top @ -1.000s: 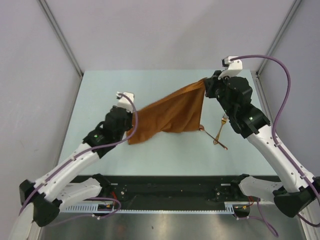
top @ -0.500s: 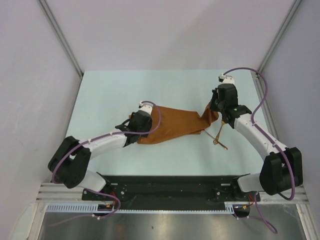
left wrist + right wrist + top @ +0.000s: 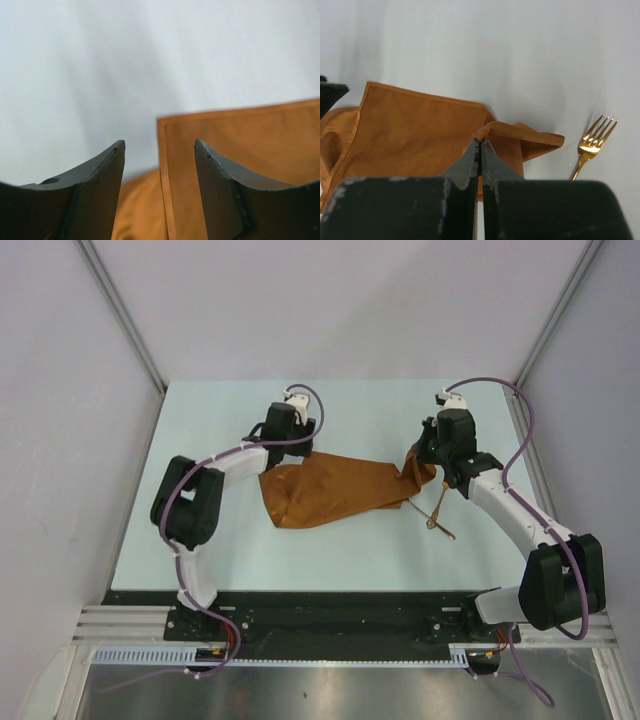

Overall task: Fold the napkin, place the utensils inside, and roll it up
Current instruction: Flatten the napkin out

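The rust-orange napkin [image 3: 330, 490] lies rumpled across the middle of the table. My left gripper [image 3: 283, 447] hovers over its far left corner, open and apart from the cloth. In the left wrist view the napkin [image 3: 240, 150] shows its hemmed edge below the gap of that gripper [image 3: 159, 147], and nothing sits between the fingers. My right gripper [image 3: 420, 466] is shut on the napkin's right corner. The right wrist view shows this gripper [image 3: 480, 141] pinching a raised fold of the napkin [image 3: 420, 130]. The two copper utensils [image 3: 438, 510] lie crossed just right of the cloth, and the fork [image 3: 592, 142] shows its tines.
The pale table [image 3: 220, 540] ends in a black rail along the near edge, where the arm bases stand. Grey walls close in the far side and both flanks.
The left gripper opened, let go of the napkin's left corner and swung toward the far side. The napkin dropped from a raised stretch onto the table, and the right gripper came down with it.
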### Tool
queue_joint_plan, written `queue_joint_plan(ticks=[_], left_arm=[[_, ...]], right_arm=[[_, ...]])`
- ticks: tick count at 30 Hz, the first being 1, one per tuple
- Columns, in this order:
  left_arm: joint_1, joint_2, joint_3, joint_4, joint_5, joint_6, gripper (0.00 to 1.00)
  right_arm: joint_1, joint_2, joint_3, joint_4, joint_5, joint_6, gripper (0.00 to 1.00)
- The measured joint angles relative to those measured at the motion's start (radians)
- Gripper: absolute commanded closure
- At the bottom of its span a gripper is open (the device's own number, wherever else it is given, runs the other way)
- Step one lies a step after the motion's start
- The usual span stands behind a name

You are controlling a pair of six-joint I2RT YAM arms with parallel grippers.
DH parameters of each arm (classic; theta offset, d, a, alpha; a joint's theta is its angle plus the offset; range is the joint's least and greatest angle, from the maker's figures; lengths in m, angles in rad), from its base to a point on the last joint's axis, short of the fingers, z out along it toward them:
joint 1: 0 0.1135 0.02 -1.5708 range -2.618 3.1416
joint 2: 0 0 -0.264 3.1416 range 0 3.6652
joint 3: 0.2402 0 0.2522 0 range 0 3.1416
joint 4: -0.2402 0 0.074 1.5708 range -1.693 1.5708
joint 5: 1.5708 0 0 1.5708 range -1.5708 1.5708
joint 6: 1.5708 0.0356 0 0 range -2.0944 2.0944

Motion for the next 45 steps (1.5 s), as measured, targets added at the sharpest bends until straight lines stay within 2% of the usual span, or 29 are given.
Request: queue_joint_plan(ticks=[4, 15, 21, 36, 44, 45], left_arm=[[0.023, 0.131, 0.148, -0.068, 0.063, 0.006, 0.43], [0.034, 0.287, 0.32, -0.223, 0.115, 0.005, 0.55], [0.034, 0.289, 0.328, -0.247, 0.112, 0.005, 0.6], [0.014, 0.278, 0.296, -0.215, 0.052, -0.019, 0.64], [-0.015, 0.278, 0.294, -0.22, 0.011, -0.037, 0.98], [-0.019, 0.277, 0.292, -0.219, 0.001, -0.039, 1.0]], right_arm=[[-0.002, 0.0, 0.0, 0.005, -0.015, 0.0, 1.0], [-0.008, 0.021, 0.0, 0.007, -0.046, 0.004, 1.0], [-0.009, 0.037, 0.0, 0.009, -0.05, 0.006, 1.0], [-0.011, 0.057, 0.0, 0.029, -0.064, 0.017, 1.0], [-0.016, 0.057, 0.0, 0.036, -0.068, 0.021, 1.0], [-0.018, 0.057, 0.0, 0.036, -0.068, 0.022, 1.0]])
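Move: Just below the open left fingers lies the napkin's far left corner, about 2 cm ahead, 2 cm to the right and 7 cm down. The crumpled left part of the napkin lies at the same depth, roughly 8 cm back and 6 cm left of the hand. The napkin edge in the right fingers is some 27 cm right, 7 cm back and about 9 cm higher. From the right hand the corner is about 25 cm left, 10 cm ahead and 16 cm lower. Sinking about 6 cm, with a short reach forward and a little right, the left hand comes down onto the napkin's far left corner, fingers tipping some 10 degrees more downward. It pauses there half open, then shuts and pinches the corner, edging slightly right. The right hand keeps its grip on the napkin, settling a centimetre or two. ##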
